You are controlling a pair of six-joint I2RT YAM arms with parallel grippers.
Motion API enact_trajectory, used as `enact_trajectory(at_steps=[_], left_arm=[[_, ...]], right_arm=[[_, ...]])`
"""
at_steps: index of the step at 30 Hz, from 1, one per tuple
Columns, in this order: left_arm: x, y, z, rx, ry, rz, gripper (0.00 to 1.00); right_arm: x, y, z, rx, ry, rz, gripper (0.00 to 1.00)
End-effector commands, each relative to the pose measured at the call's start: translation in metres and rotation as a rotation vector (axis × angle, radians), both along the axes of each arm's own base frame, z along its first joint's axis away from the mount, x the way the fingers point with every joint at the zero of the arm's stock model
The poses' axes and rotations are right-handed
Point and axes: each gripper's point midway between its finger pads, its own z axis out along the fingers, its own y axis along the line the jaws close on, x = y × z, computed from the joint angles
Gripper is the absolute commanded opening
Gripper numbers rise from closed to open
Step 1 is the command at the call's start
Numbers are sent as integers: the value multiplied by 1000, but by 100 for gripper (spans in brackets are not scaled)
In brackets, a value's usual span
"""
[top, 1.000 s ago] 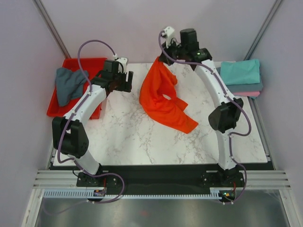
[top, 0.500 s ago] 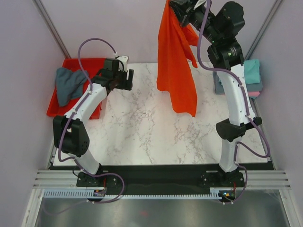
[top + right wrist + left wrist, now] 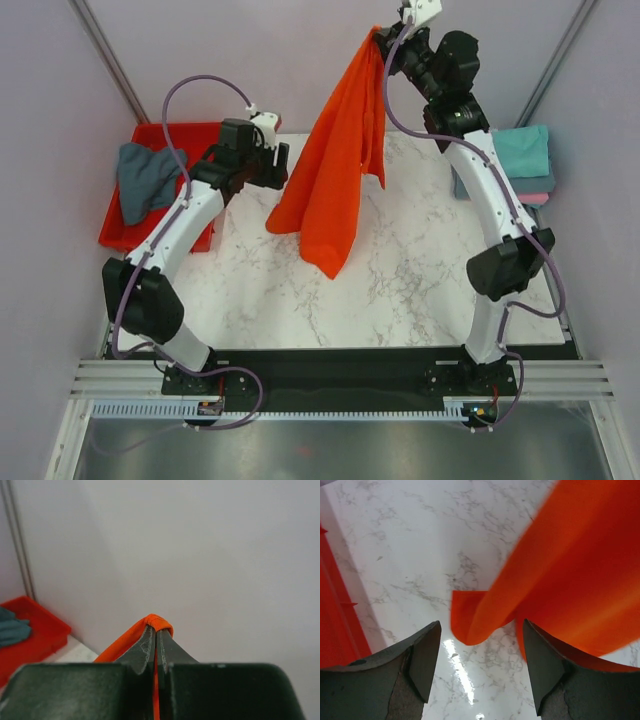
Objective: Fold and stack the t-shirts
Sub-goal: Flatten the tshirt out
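The orange-red t-shirt (image 3: 335,175) hangs in the air over the marble table (image 3: 400,290), held by its top edge. My right gripper (image 3: 380,38) is raised high at the back and shut on that edge; the cloth (image 3: 159,621) wraps over its closed tips. My left gripper (image 3: 280,168) stands open just left of the hanging shirt. In the left wrist view a low corner of the shirt (image 3: 470,622) dangles in front of the gap between its fingers (image 3: 427,655), not gripped. A slate grey-blue t-shirt (image 3: 145,180) lies crumpled in the red tray (image 3: 200,135).
Folded t-shirts, teal (image 3: 510,152) on top with grey-blue and pink beneath, are stacked at the table's right rear. The red tray sits on the table's left rear corner. Frame posts (image 3: 110,60) run along both rear corners.
The right arm swung the orange-red shirt up off the table; the cloth now hangs further left, toward the left gripper. The left gripper has shifted slightly right, its jaws a little narrower.
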Motion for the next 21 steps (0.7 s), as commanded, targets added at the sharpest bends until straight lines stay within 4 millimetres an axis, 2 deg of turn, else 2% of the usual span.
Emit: enact_trajectory(at_steps=[1, 2, 3, 4, 5, 7, 8, 9, 11, 12, 15, 16, 18, 19, 21], left_arm=[[-50, -39, 16, -11, -30, -176, 73], [-75, -60, 5, -3, -7, -246, 73], [-88, -70, -1, 2, 6, -283, 73], [-106, -90, -8, 8, 20, -346, 73], [-115, -96, -18, 19, 43, -369, 73], [-123, -107, -31, 32, 71, -403, 73], [-123, -110, -37, 39, 84, -409, 73], [-122, -113, -51, 55, 118, -413, 73], [-123, -114, -70, 77, 162, -416, 73], [-123, -115, -90, 99, 208, -417, 73], [-119, -121, -113, 124, 258, -422, 73], [-118, -124, -127, 139, 289, -424, 73], [-116, -129, -138, 151, 312, -429, 73], [-116, -130, -154, 169, 346, -430, 73], [-116, -130, -165, 180, 370, -431, 73]], right_arm=[[74, -51, -95, -29, 168, -165, 0], [84, -57, -113, -42, 205, -184, 0], [99, -65, -144, -60, 253, -205, 0], [105, -71, -160, -86, 273, -220, 0], [110, -74, -173, -100, 291, -230, 0], [122, -88, -213, -112, 361, -260, 0], [127, -93, -225, -109, 384, -270, 0], [134, -106, -246, -106, 424, -289, 0], [139, -117, -268, -101, 476, -302, 0], [145, -125, -284, -107, 503, -316, 0], [151, -132, -305, -107, 545, -311, 0], [152, -132, -307, -104, 549, -311, 0], [153, -135, -312, -91, 562, -308, 0], [154, -135, -313, -87, 567, -306, 0], [155, -136, -315, -70, 573, -302, 0]])
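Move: The left hand, open and empty, has the t-shirt's near corner about 16 cm behind it, 12 cm to its right and 20 cm below; the hem's left corner is 3 cm back, and the red bin's middle 4 cm ahead and 24 cm left. The right hand holds the t-shirt high, with bare table 15 cm ahead, 14 cm right and 50 cm below, and the folded stack 5 cm ahead and 34 cm right. Down fast, some 35 cm, with about 15 cm each forward and to the right, the right hand swings its still-pinched end of the t-shirt towards the far table beside the folded stack, tipping downward and easing off. The left hand sweeps back and right, turning clockwise, then sinks with fingers wide open and steepening over the near corner. ##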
